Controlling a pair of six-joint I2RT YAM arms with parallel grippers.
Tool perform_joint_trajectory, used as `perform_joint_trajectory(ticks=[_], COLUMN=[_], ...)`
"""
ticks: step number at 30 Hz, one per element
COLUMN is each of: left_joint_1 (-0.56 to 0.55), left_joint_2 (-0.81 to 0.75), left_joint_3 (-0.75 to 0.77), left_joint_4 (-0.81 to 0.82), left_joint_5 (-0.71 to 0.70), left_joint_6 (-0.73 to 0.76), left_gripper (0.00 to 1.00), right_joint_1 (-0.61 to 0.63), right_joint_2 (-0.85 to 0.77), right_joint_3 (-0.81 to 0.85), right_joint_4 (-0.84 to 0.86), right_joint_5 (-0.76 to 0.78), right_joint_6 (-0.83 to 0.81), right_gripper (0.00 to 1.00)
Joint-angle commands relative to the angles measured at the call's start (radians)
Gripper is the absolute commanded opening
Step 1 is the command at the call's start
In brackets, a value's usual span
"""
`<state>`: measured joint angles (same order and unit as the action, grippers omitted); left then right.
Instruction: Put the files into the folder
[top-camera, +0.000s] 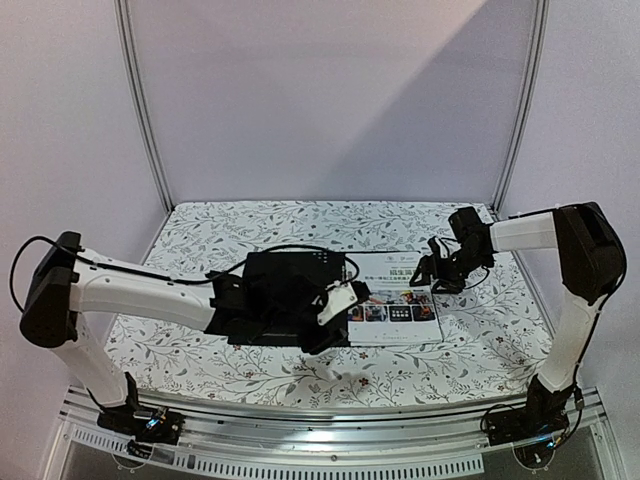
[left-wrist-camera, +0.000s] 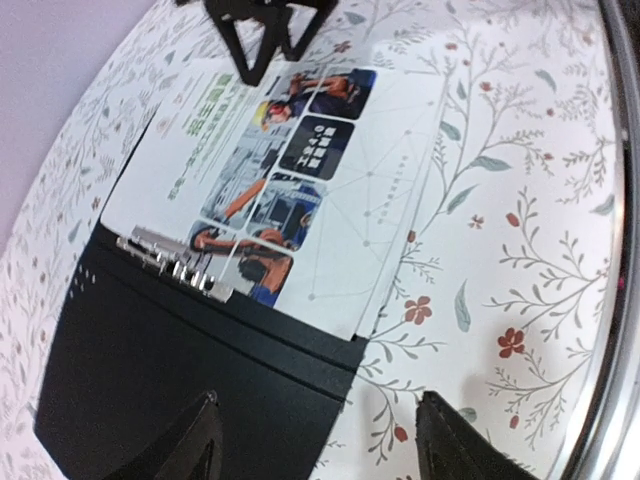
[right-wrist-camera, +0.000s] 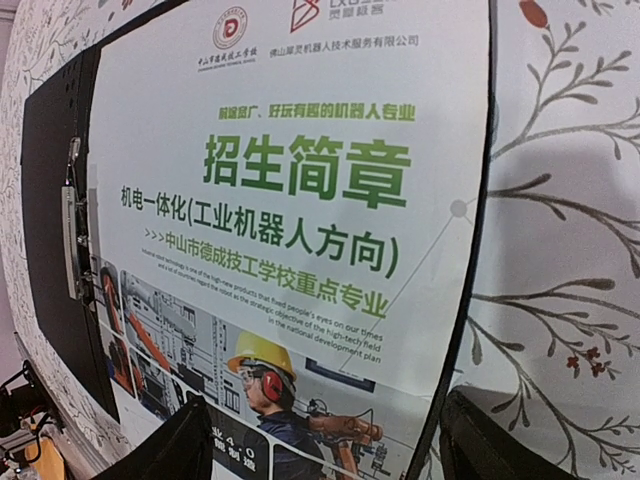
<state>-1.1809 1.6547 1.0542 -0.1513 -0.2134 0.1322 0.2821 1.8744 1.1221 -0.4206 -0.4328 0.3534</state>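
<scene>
The folder (top-camera: 270, 290) lies open on the table, black inside up, with a metal clip (left-wrist-camera: 170, 262) along its spine. The files (top-camera: 395, 300), topped by a colourful brochure sheet (left-wrist-camera: 300, 180) (right-wrist-camera: 300, 200), lie flat on the folder's right half. A thin black folder edge (right-wrist-camera: 478, 260) shows past the paper. My left gripper (top-camera: 330, 335) (left-wrist-camera: 320, 445) is open and hangs well above the near edge of the folder's left flap (left-wrist-camera: 180, 390), holding nothing. My right gripper (top-camera: 435, 275) (right-wrist-camera: 335, 455) is open above the far right part of the brochure, also holding nothing.
A floral tablecloth (top-camera: 460, 350) covers the table. A metal rail (top-camera: 330, 425) runs along the near edge and shows at the right of the left wrist view (left-wrist-camera: 620, 300). Pale walls with upright metal posts (top-camera: 140, 100) close the back and sides.
</scene>
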Motion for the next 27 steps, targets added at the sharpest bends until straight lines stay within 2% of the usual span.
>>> perform_joint_trajectory(ticks=[1,5,14,27], left_joint_1=[-0.087,-0.124,-0.126,-0.136], left_joint_2=[0.108,0.22,0.439,0.726], left_joint_3=[0.085,0.176,0.376,0.685], left_joint_4=[0.02,0.039,0.044,0.088], left_joint_5=[-0.12,-0.13,-0.039,-0.053], left_joint_6=[0.187,0.288,0.352,0.279], left_gripper=[0.67,0.68,0.68,0.68], right_joint_1=[0.008,0.006,-0.037,-0.122], right_joint_2=[0.022,-0.054,-0.201,-0.304], right_joint_3=[-0.003,-0.022,-0.076,-0.206], right_joint_4=[-0.031,-0.021,-0.027,0.063], right_joint_5=[0.028,0.042,0.049,0.055], right_joint_6=[-0.004,-0.002,0.009,0.057], right_gripper=[0.77,0.78,0.79,0.79])
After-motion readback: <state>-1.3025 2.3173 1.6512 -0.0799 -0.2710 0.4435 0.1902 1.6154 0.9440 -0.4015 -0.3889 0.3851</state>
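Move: The open folder's near right corner lies about 23 cm to the right of my left hand, level with it fore and aft and some 12 cm below. From that hand, the paper stack's middle is 15 cm ahead and 12 cm right, and the metal clip 16 cm ahead and 1 cm right, both as low. From my right hand, the near right corner is about 16 cm back, 2 cm right and 2 cm below. I sweep my left hand some 16 cm to the right and 8 cm down towards the folder's near right corner, fingers staying open, dipping back about 2 cm early and then recovering while the wrist turns roughly 15 degrees clockwise. Meanwhile I lift my open right hand clear of the folder's right edge, about 5 cm up, then draw it right and slightly back, sinking a little. ##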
